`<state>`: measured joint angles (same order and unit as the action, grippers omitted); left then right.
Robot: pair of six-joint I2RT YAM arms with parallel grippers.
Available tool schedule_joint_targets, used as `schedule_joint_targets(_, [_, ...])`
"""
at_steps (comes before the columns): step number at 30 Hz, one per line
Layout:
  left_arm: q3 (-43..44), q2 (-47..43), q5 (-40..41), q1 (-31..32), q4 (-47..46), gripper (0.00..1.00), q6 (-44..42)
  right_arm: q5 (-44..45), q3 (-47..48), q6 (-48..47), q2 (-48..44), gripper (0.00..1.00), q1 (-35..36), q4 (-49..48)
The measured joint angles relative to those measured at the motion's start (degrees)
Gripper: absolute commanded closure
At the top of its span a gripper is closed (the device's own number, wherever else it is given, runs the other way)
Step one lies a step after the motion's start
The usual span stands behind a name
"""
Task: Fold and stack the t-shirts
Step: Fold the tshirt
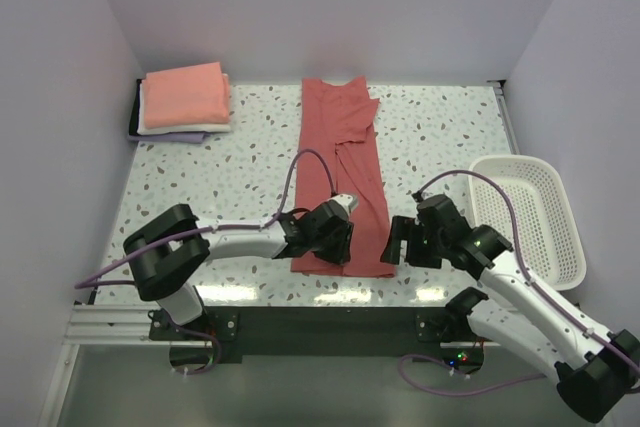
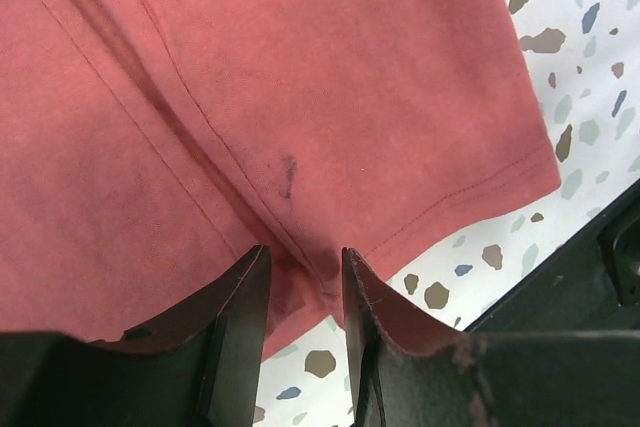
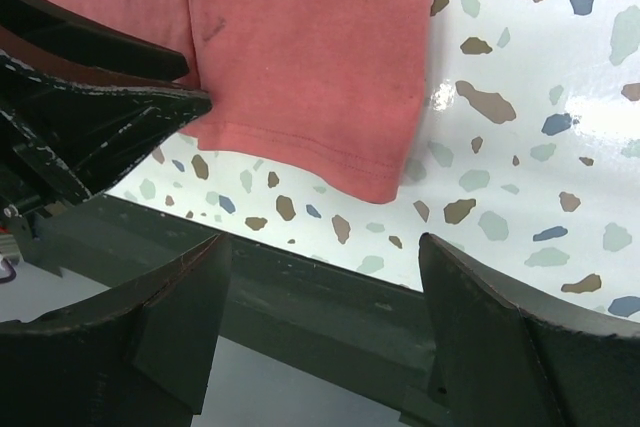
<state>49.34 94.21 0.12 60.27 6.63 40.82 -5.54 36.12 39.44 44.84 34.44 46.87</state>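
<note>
A dusty-red t-shirt (image 1: 340, 147) lies folded into a long strip down the middle of the table, neck end at the back. My left gripper (image 1: 340, 232) sits low over its near hem. In the left wrist view the gripper (image 2: 305, 249) has its jaws a narrow gap apart, with a raised ridge of the red cloth (image 2: 300, 67) between the tips. My right gripper (image 1: 400, 240) stands open beside the hem's right corner, and in its own view the gripper (image 3: 325, 237) is wide open and empty over the table's edge, just short of the shirt (image 3: 300, 47).
A stack of folded t-shirts (image 1: 185, 97), salmon-pink on top of white and lavender, sits at the back left. A white lattice basket (image 1: 535, 217) stands at the right edge. The dark front rail (image 3: 330, 297) runs just under the right gripper.
</note>
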Motion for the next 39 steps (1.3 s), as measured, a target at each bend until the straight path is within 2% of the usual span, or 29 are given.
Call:
schedule_joint_targets(6, [1.0,2.0,0.8,1.4,0.6,0.62,-0.2,0.0,0.0,0.0,1.3,0.22,0.0,-1.2])
schedule_joint_targets(8, [1.3,2.2,0.9,1.7,0.7,0.66,-0.2,0.0,0.0,-0.1,1.7,0.22,0.0,-1.5])
schedule_joint_targets(11, [1.5,2.2,1.1,1.8,0.7,0.74,-0.6,0.0,-0.1,-0.1,2.3,0.22,0.0,-1.7])
schedule_joint_targets(15, [1.6,2.1,1.7,1.8,0.8,0.95,-1.1,0.0,-0.6,-0.1,2.6,0.22,0.0,-2.6])
schedule_joint_targets(17, [1.6,1.7,1.9,1.8,0.9,1.0,-1.2,0.0,-1.0,-0.1,3.0,0.22,0.0,-2.9])
schedule_joint_targets(28, [-3.3,-6.4,2.1,1.8,0.2,1.0,0.8,0.7,-3.8,0.0,4.4,0.21,0.0,-4.9])
schedule_joint_targets(39, [-7.1,-6.8,3.5,2.1,-0.5,1.0,3.3,1.5,-5.8,0.0,6.4,0.21,0.0,-7.7])
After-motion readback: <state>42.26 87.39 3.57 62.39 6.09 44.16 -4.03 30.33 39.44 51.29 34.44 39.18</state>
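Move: Just under the left hand, about 1 cm back and 1 cm down, is the t-shirt's centre seam at the near hem. From there the hem runs out to its right corner, roughly 10 cm right and 4 cm back of this hand, and its left corner, some 13 cm left and 3 cm back. The right hand hovers over that right corner, which lies about 8 cm down and 2 cm back; the centre seam is 10 cm to its left and 2 cm ahead. Easing down about 1 cm onto the centre seam, the left hand shuts its part-open fingers and pinches the cloth near the hem, lifts it some 2.5 cm, then draws it about 3 cm left and a little back while sinking again. The right hand, still wide open, sinks about 4 cm towards the right hem corner without gripping it. ##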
